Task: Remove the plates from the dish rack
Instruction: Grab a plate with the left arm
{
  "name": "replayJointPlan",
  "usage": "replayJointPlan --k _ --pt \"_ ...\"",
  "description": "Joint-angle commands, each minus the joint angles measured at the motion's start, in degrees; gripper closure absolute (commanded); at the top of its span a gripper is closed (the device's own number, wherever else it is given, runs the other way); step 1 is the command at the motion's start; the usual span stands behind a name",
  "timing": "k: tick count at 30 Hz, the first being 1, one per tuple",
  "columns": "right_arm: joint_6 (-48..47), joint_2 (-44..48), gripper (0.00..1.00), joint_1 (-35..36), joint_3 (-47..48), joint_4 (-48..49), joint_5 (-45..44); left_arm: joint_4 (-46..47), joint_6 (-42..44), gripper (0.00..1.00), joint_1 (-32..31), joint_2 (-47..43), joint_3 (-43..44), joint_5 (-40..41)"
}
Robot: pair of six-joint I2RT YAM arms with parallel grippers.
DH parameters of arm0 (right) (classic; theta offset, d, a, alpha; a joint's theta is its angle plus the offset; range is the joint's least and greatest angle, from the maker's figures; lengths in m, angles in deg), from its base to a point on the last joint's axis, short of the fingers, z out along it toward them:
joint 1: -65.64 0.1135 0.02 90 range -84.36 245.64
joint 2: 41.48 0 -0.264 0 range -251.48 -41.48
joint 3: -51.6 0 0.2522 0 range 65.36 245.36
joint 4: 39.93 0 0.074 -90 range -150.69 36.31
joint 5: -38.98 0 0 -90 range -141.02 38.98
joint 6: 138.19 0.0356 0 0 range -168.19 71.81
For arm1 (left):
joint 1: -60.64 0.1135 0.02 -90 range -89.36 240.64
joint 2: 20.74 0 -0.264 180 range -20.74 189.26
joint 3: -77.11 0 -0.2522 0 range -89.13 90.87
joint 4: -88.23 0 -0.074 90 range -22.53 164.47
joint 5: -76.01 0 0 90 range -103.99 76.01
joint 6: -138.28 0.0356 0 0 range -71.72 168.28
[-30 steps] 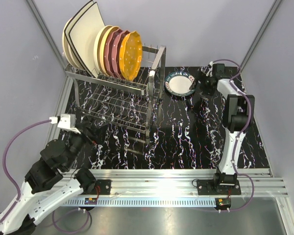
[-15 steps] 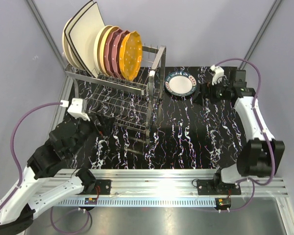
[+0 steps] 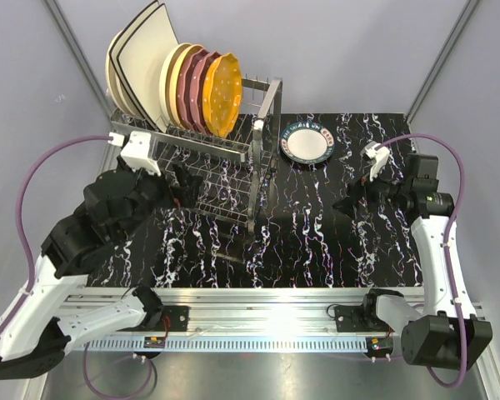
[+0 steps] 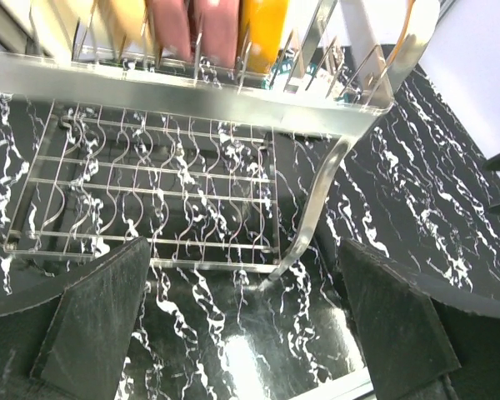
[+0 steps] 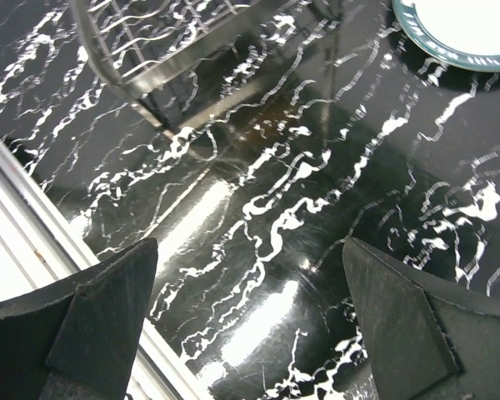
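Observation:
The dish rack [image 3: 233, 150] stands at the back left, its upper tier holding upright plates: cream square ones [image 3: 146, 62], maroon ones [image 3: 192, 87] and an orange one [image 3: 222, 90]. A white plate with a dark patterned rim [image 3: 307, 143] lies flat on the table, right of the rack. My left gripper [image 3: 183, 187] is open beside the rack's near-left side; the left wrist view shows the rack's lower grid [image 4: 150, 192] and the orange plate's bottom [image 4: 265, 25] ahead of the gripper [image 4: 242, 333]. My right gripper [image 3: 348, 204] hangs open over the table, and its wrist view shows the gripper [image 5: 250, 325] empty with the patterned plate [image 5: 467, 29] far ahead.
The black marbled table top [image 3: 317, 242] ends in a metal rail [image 3: 275, 304] along the near edge. Grey walls close in the left, back and right. Purple cables [image 3: 33, 200] loop from both wrists. The rack's near leg [image 5: 150, 75] shows in the right wrist view.
My left arm has risen and moved forward up to the rack's near-left side. My right arm has drawn back from the patterned plate toward the near right. Both grippers stayed open.

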Motion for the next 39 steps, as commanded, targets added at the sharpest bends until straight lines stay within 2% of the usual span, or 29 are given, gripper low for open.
replayJointPlan --k 1,6,9,13,19,30,39 --pt "-1.56 0.63 0.00 -1.58 -0.87 1.22 2.52 -0.49 1.87 0.01 -0.13 3.77 7.95 -0.74" --pt "-1.65 2.13 0.00 -2.02 -2.72 2.45 1.55 -0.23 1.69 0.01 -0.13 9.48 14.38 -0.74" --pt "-1.74 2.75 0.00 -2.11 -3.25 2.54 1.64 -1.10 0.11 0.01 -0.13 13.87 19.65 1.89" --pt "-1.92 2.40 0.00 -2.02 -3.34 2.01 2.61 -2.25 0.11 0.08 -0.13 20.55 29.13 3.65" --pt "-1.92 2.22 0.00 -2.02 -3.34 1.75 2.96 -3.39 0.72 0.15 -0.13 30.04 38.63 5.23" --pt "-2.18 2.57 0.00 -2.10 -3.51 1.49 3.13 -3.92 5.12 0.28 -0.13 39.28 47.79 11.12" --pt "-2.44 2.39 0.00 -2.10 -3.51 1.31 3.31 -3.22 9.42 0.28 -0.04 43.41 49.73 16.39"
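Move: Ahead of the left hand in the rack's upper tier stands the yellow plate, its middle some 20 cm forward, 8 cm to the right and 9 cm above. The nearer pink plate is beside it, about 3 cm to its left; the rack's right end frame is roughly 7 cm to the plate's right and a little nearer. From the right hand the yellow plate lies some 14 cm ahead, 29 cm left and 23 cm up. Reaching forward about 13 cm with the left arm, swinging some 8 cm right and rising 9 cm towards the yellow plate's near edge: the climb comes first, then the hand goes on nearly level. The open fingers narrow by about a quarter to straddle that edge without visible contact, while the wrist rolls left side up and turns counter-clockwise, roughly 10 degrees each. ##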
